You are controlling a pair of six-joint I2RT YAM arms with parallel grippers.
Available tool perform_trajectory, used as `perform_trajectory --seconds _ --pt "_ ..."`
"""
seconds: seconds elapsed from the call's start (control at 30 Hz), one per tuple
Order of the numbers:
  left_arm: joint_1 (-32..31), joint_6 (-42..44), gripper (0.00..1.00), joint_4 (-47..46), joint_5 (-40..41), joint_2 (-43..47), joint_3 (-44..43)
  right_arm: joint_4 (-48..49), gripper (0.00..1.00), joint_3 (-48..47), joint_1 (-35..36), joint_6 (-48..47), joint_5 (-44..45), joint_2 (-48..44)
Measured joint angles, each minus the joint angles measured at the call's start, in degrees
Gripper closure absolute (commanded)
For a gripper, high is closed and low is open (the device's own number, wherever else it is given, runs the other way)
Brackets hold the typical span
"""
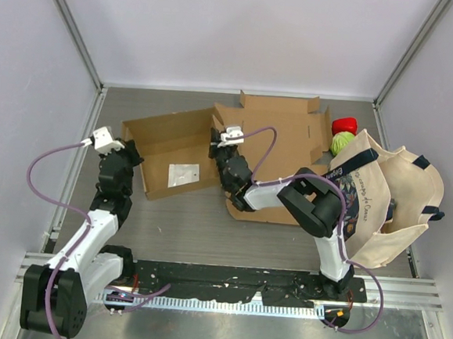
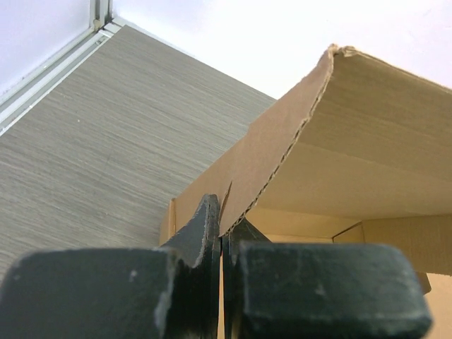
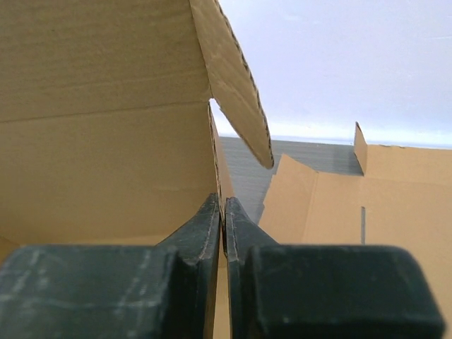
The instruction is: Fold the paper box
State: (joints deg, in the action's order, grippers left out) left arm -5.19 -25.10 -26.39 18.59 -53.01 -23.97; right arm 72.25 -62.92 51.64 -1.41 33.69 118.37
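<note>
The paper box [image 1: 280, 130] is brown cardboard, lying beside a separate flat piece of cardboard in the middle of the table. The box, with a white label [image 1: 183, 174], has its walls raised. My left gripper [image 1: 132, 148] is shut on the left wall's edge. In the left wrist view the gripper [image 2: 224, 229] pinches a curved corrugated flap [image 2: 367, 141]. My right gripper [image 1: 215, 147] is shut on the box's right wall. In the right wrist view the gripper [image 3: 223, 208] clamps the thin wall edge [image 3: 106, 141], with the flat panels [image 3: 395, 205] lying beyond it.
A cream tote bag [image 1: 389, 198] lies at the right, over the flat cardboard's right edge. A red object [image 1: 344, 125] and a green one [image 1: 338, 143] sit by the bag's top. White enclosure walls surround the table, and a metal rail [image 1: 241, 284] runs along the near edge.
</note>
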Motion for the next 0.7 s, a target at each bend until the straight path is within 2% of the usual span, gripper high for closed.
perform_trajectory --seconds 0.03,0.1,0.13,0.2,0.23,0.37,0.43,0.5,0.53,0.6,0.7 --pt "-0.04 -0.22 1.00 -0.13 0.13 0.79 0.85 0.98 0.74 1.46 0.57 -0.70 0.48 -0.37" --pt "-0.07 -0.33 1.00 -0.20 0.50 1.92 1.99 1.62 0.64 3.76 1.66 -2.03 1.95 -1.05" --pt "-0.07 -0.35 1.00 -0.24 0.83 2.25 2.32 1.57 0.42 4.79 2.19 -2.86 2.69 -1.38" --pt "-0.04 -0.37 1.00 -0.28 1.27 2.54 2.64 1.44 0.33 7.67 3.52 -4.20 4.28 -2.51" --pt "-0.04 -0.35 1.00 -0.42 1.44 2.58 2.78 1.22 0.24 9.94 4.46 -5.44 5.35 -3.72" --pt "-0.07 -0.07 1.00 -0.42 1.97 2.64 2.82 -3.85 0.21 20.26 8.22 -5.22 9.14 -14.01" --pt "-0.07 0.11 1.00 -0.37 2.29 2.60 2.82 -13.31 0.21 24.57 9.60 -0.81 9.16 -23.76" --pt "-0.11 0.20 1.00 -0.33 2.58 2.45 2.75 -25.03 0.26 24.04 9.11 5.20 5.92 -32.35" --pt "-0.13 0.20 1.00 -0.28 2.69 2.32 2.67 -32.15 0.26 22.38 7.61 8.85 2.49 -36.33" --pt "-0.35 0.17 1.00 -0.24 2.89 2.14 2.51 -49.31 0.25 13.27 3.43 16.04 -4.07 -39.87" --pt "-0.46 0.17 1.00 -0.13 3.15 2.12 2.45 -69.16 0.27 -4.68 -0.35 24.65 -11.91 -37.20"
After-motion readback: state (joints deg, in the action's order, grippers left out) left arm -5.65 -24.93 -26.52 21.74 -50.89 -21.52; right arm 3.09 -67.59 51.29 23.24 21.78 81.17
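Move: The box's right side edge is between the right fingertips, with the raised lid panel's middle about 12 cm to the left and nearly level ahead. The white packet on the box floor lies some 9 cm back, 10 cm left and 14 cm below; the flat cardboard's middle is about 19 cm right, 3 cm back and 15 cm below. The left fingertips have the box's left side edge between them, the packet about 4 cm back and 16 cm right of that hand, 14 cm below. The box's right side edge comes free as the right fingers open wide and the hand draws back about 12 cm, sinking a little and drifting right. That hand then climbs steeply, some 13 cm, easing slightly forward while the fingers tip down towards the box. The box's left edge stays pinched in the left hand, which eases back a centimetre and then holds. ##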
